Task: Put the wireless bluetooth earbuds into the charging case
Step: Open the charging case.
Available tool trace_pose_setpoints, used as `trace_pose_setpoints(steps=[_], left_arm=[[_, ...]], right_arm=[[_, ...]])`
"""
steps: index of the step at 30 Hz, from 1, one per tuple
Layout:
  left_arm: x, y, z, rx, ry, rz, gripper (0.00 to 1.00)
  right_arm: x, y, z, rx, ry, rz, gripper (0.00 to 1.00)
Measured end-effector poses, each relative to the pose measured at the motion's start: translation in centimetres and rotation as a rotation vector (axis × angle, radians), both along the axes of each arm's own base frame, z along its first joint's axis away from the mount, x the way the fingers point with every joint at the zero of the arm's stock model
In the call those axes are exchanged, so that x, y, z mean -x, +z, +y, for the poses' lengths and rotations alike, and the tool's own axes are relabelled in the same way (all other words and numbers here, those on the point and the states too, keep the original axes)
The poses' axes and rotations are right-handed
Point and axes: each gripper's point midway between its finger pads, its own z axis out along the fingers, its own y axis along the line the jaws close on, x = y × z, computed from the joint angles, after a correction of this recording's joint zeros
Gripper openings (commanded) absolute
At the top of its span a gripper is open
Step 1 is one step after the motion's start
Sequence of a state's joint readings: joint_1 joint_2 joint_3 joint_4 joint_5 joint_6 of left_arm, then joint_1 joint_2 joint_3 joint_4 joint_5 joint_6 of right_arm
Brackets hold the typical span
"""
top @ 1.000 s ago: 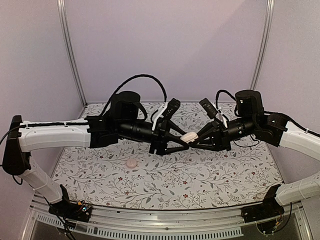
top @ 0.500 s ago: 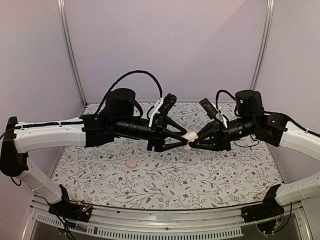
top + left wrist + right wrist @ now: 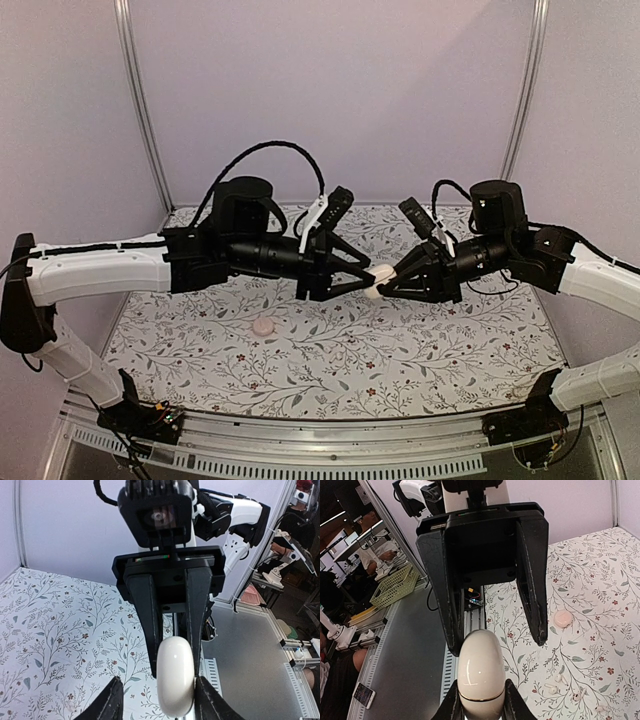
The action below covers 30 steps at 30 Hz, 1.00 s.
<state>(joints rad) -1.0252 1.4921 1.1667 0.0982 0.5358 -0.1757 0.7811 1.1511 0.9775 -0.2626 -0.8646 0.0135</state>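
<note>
The cream pebble-shaped charging case (image 3: 377, 278) hangs in mid-air above the middle of the table, lid closed. My right gripper (image 3: 481, 702) is shut on its near end (image 3: 480, 670). From the other side my left gripper (image 3: 160, 702) stands open around the case (image 3: 175, 680). One left fingertip (image 3: 206, 700) rests against it and the other stands apart. Both grippers meet at the case (image 3: 372, 280). The pale pink rounded lump lies on the floral cloth below the left arm, also seen from the right wrist (image 3: 563, 618).
Small white stemmed pieces (image 3: 551, 688) lie on the floral cloth (image 3: 420, 350) near the pink lump. A metal rail (image 3: 330, 440) runs along the near table edge. Pale walls and two upright posts (image 3: 140, 110) close in the back.
The left arm has shifted a little to the left and up, drawing its fingers back a little from the case. Its jaws have narrowed slightly. The right arm and case stay put.
</note>
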Motion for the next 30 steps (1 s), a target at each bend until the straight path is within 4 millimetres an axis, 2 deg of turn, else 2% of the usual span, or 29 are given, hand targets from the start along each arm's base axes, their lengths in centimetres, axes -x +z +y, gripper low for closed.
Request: trace_pose_setpoints(steps=[9, 17, 23, 26, 30], left_arm=[[-1.1, 0.3, 0.3, -0.001, 0.036, -0.004, 0.47], [-3.7, 0.4, 1.2, -0.004, 0.126, -0.012, 0.47], [-4.2, 0.8, 1.8, 0.002, 0.146, -0.017, 0.52], [-4.1, 2.0, 2.7, 0.024, 0.158, -0.03, 0.52], [-5.1, 2.6, 5.2, 0.031, 0.249, -0.037, 0.51]], right_arm=[[-0.3, -0.4, -0.1, 0.015, -0.013, -0.024, 0.15], [0.3, -0.5, 0.1, 0.017, 0.012, -0.028, 0.14], [0.2, -0.9, 0.0, 0.012, -0.003, -0.06, 0.13], [-0.2, -1.5, -0.2, 0.008, -0.029, -0.08, 0.13], [-0.6, -3.0, -0.3, 0.02, -0.062, -0.07, 0.13]])
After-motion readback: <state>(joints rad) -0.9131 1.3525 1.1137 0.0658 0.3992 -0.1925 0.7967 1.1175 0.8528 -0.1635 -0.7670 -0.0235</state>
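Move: The earbud case, lid shut, stands in the right fingers, its middle some 2 cm to the left of the right hand point and level with it otherwise. From the left hand it lies just off the fingertips, about 2 cm to the right, 1 cm back and 1 cm lower. The round pink piece lies on the table roughly 21 cm to the left of the left hand, 5 cm farther out and some 27 cm below. With its rear fingertip at the lid, the left hand sweeps forward about 4 cm to swing the lid away from the robot, then draws off left and up, ending about 5 cm left and 2–3 cm higher, turned some 15 degrees counter-clockwise. The right hand keeps its grip on the case, almost still at first, and towards the end sinks about 3 cm. ##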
